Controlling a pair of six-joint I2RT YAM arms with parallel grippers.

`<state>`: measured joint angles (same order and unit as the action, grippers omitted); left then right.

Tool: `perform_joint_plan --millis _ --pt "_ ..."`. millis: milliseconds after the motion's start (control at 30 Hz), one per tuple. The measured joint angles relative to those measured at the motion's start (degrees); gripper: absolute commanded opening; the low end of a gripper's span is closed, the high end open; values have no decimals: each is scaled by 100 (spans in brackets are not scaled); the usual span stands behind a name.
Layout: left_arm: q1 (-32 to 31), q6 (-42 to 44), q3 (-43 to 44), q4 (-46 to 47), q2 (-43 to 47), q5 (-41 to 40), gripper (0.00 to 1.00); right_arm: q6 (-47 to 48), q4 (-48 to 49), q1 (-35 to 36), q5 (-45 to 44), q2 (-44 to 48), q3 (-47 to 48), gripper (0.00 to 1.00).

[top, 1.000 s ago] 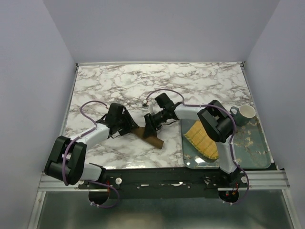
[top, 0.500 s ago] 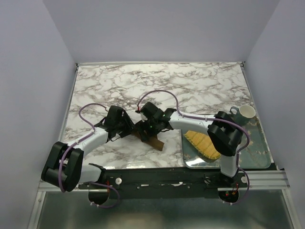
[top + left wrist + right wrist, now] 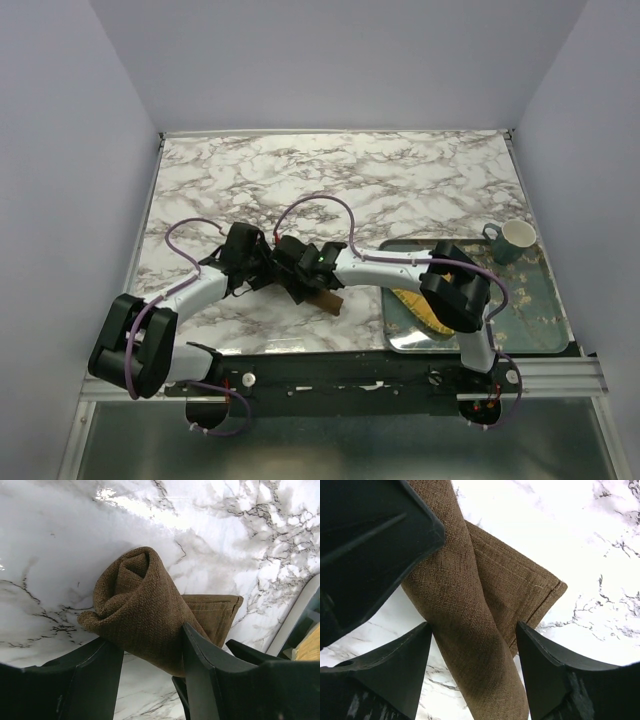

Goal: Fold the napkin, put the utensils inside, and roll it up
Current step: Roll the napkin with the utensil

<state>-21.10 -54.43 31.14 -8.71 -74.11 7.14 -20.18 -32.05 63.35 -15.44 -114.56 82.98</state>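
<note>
The napkin (image 3: 142, 605) is a dark brown roll lying on the marble near the front middle, with a flat folded end (image 3: 520, 587) sticking out beside it. My left gripper (image 3: 150, 637) is shut on one end of the roll, both fingers pressing the cloth. My right gripper (image 3: 474, 630) is open and straddles the roll further along, with a gap on each side. From above, both grippers (image 3: 265, 268) (image 3: 298, 272) meet over the napkin (image 3: 325, 300). The utensils are hidden.
A teal tray (image 3: 520, 300) sits at the front right with a yellow woven mat (image 3: 412, 298) on it and a mug (image 3: 512, 240) at its far corner. The right forearm (image 3: 385, 268) stretches leftward over the tray's far-left corner.
My right gripper has turned above the roll and opened wider. My left gripper has closed a little on the roll.
</note>
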Motion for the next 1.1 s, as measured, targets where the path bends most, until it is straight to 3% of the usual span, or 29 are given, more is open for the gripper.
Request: perform_joint_plan --millis 233,500,733,933,1100 --pt "-2 -61 13 -61 -37 -101 60 -114 240 125 -85 -83 -59 45" --pt "13 15 149 -131 -44 -138 79 -33 1209 -131 789 175 -717 39" --pt "70 275 356 -402 129 -216 83 4 2138 -1263 3467 203 -1274 39" --pt "61 343 396 -428 192 -96 83 13 2546 -2188 5626 -313 -1263 42" --pt "61 350 413 -393 -92 -20 83 33 2597 -2500 6695 -651 -1169 45"
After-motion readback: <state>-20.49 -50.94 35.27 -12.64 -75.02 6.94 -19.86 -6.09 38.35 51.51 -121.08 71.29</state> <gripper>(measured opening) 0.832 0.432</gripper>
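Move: Straddled by the right fingers, the rolled napkin has its middle almost at that hand's point, about 1 cm below it. The napkin's loose flap lies roughly 3 cm ahead of the right hand and 2 cm below it; the yellow pad on the tray is some 28 cm to its right and 3 cm back. From the left hand, which grips the roll's left part, the roll's middle is about 7 cm right and 4 cm back. Closing on the napkin roll, the right hand shifts about 2 cm left and sinks 1 cm, then keeps the pinch and rolls its wrist over by some 60 degrees until its fingers point mainly left and down, drifting about 2.5 cm right and 2 cm forward. Meanwhile the left fingers open and release the roll, rising about 2 cm, then sinking halfway back over its left part. ##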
